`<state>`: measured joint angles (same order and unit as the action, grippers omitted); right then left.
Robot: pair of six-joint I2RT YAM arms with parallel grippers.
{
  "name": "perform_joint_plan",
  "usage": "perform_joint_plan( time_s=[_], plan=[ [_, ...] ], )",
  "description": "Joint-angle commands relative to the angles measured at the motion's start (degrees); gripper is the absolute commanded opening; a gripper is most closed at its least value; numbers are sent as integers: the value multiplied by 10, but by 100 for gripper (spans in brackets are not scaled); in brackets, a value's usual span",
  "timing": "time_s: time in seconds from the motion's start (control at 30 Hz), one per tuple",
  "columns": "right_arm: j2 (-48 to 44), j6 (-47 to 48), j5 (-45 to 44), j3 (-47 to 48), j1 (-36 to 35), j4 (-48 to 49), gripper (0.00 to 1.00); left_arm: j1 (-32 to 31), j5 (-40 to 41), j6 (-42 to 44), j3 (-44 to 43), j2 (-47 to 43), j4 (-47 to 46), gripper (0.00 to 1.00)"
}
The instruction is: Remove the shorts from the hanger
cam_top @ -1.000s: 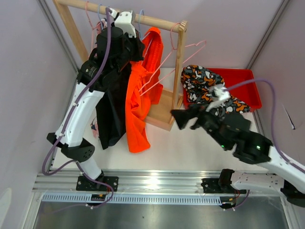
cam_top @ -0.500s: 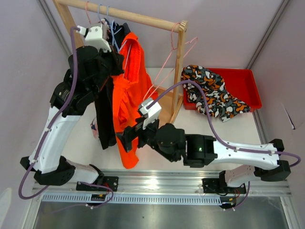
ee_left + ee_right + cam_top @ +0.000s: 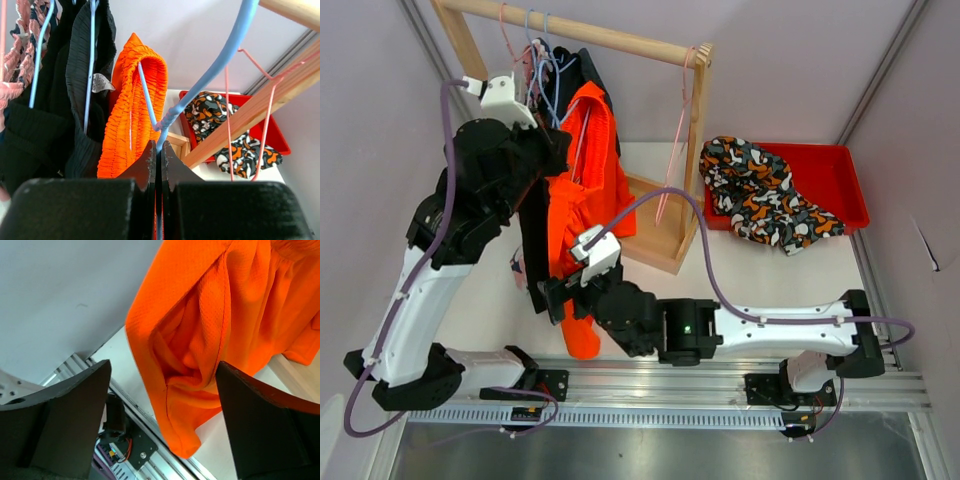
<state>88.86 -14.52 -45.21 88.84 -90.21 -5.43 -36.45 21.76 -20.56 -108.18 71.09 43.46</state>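
Observation:
Orange shorts (image 3: 585, 200) hang from a blue hanger (image 3: 542, 55) on the wooden rack (image 3: 620, 40). My left gripper (image 3: 558, 150) is shut on the blue hanger's wire just below its twisted neck, as the left wrist view shows (image 3: 159, 146), with the shorts' ribbed waistband (image 3: 132, 115) looped over the hanger arm. My right gripper (image 3: 552, 297) is open at the lower end of the shorts. In the right wrist view the orange leg (image 3: 200, 355) hangs between the wide-open jaws of the right gripper (image 3: 164, 371), touching neither finger.
Black garments (image 3: 535, 240) hang left of the shorts, on other hangers. An empty pink hanger (image 3: 675, 150) hangs at the rack's right end. A red tray (image 3: 840, 170) at the back right holds a patterned garment (image 3: 760, 195). The rack's wooden base (image 3: 660, 245) stands mid-table.
My right arm swung from the tray side across to the left and now has its open jaws round the shorts' lower end. My left gripper moved the hanger left along the rail.

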Motion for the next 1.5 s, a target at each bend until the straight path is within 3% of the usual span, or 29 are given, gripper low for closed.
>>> perform_joint_plan(
  time_s=[0.0, 0.03, 0.1, 0.13, 0.2, 0.23, 0.27, 0.4, 0.6, 0.77, 0.87, 1.03, 1.23, 1.4, 1.47],
  plan=[
    [31, 27, -45, 27, -3, 81, 82, -3, -18, -21, -2, -38, -53, 0],
    [36, 31, -48, 27, -3, 88, 66, -3, -19, -21, 1, -43, -52, 0],
    [45, 36, -60, 29, -4, 99, 50, -3, -19, -19, 5, -48, -50, 0],
    [46, 37, -64, 27, -3, 103, 36, -3, -19, -19, 8, -52, -49, 0],
    [44, 41, -68, 15, -7, 115, 22, -3, -20, -18, 16, -60, -47, 0],
    [39, 41, -70, 8, -8, 121, 6, -3, -20, -17, 16, -64, -47, 0],
    [36, 42, -72, -2, -10, 129, 1, -3, -19, -17, 19, -68, -48, 0],
    [15, 51, -101, -37, -43, 152, 0, -3, -5, -8, 30, -75, -51, 0],
    [4, 37, -199, -50, -164, 124, 0, -2, 44, 24, 63, -82, -88, 0],
    [39, -29, -263, -40, -256, 72, 0, 1, 77, 52, 40, -54, -112, 0],
    [60, -93, -278, -38, -271, 21, 0, 2, 79, 65, 10, -35, -115, 0],
    [72, -132, -251, -41, -264, -2, 0, 5, 75, 88, -89, 12, -79, 0],
    [62, -134, -231, -55, -220, 4, 0, 5, 45, 75, -103, 9, -36, 0],
    [25, -32, -201, -80, -145, 94, 0, 4, -48, 14, -85, -23, 54, 0],
    [12, 45, -172, -69, -90, 133, 0, 2, -88, -1, -32, -54, 86, 0]
  ],
)
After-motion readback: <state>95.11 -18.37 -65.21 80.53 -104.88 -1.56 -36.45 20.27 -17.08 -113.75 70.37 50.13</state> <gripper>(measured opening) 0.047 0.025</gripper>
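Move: The orange shorts' near edge already lies between the right hand's open fingers; their middle is about 11 cm ahead, 2 cm right and 3 cm below. The black garment hangs roughly 9 cm beyond that middle and 7 cm to its left. From the left hand, already gripping the blue hanger, the shorts' middle lies some 6 cm back, 3 cm right and 14 cm below. Right fingers pinch the shorts, pull about 15 cm back and down, then come forward; left keeps hanger. ##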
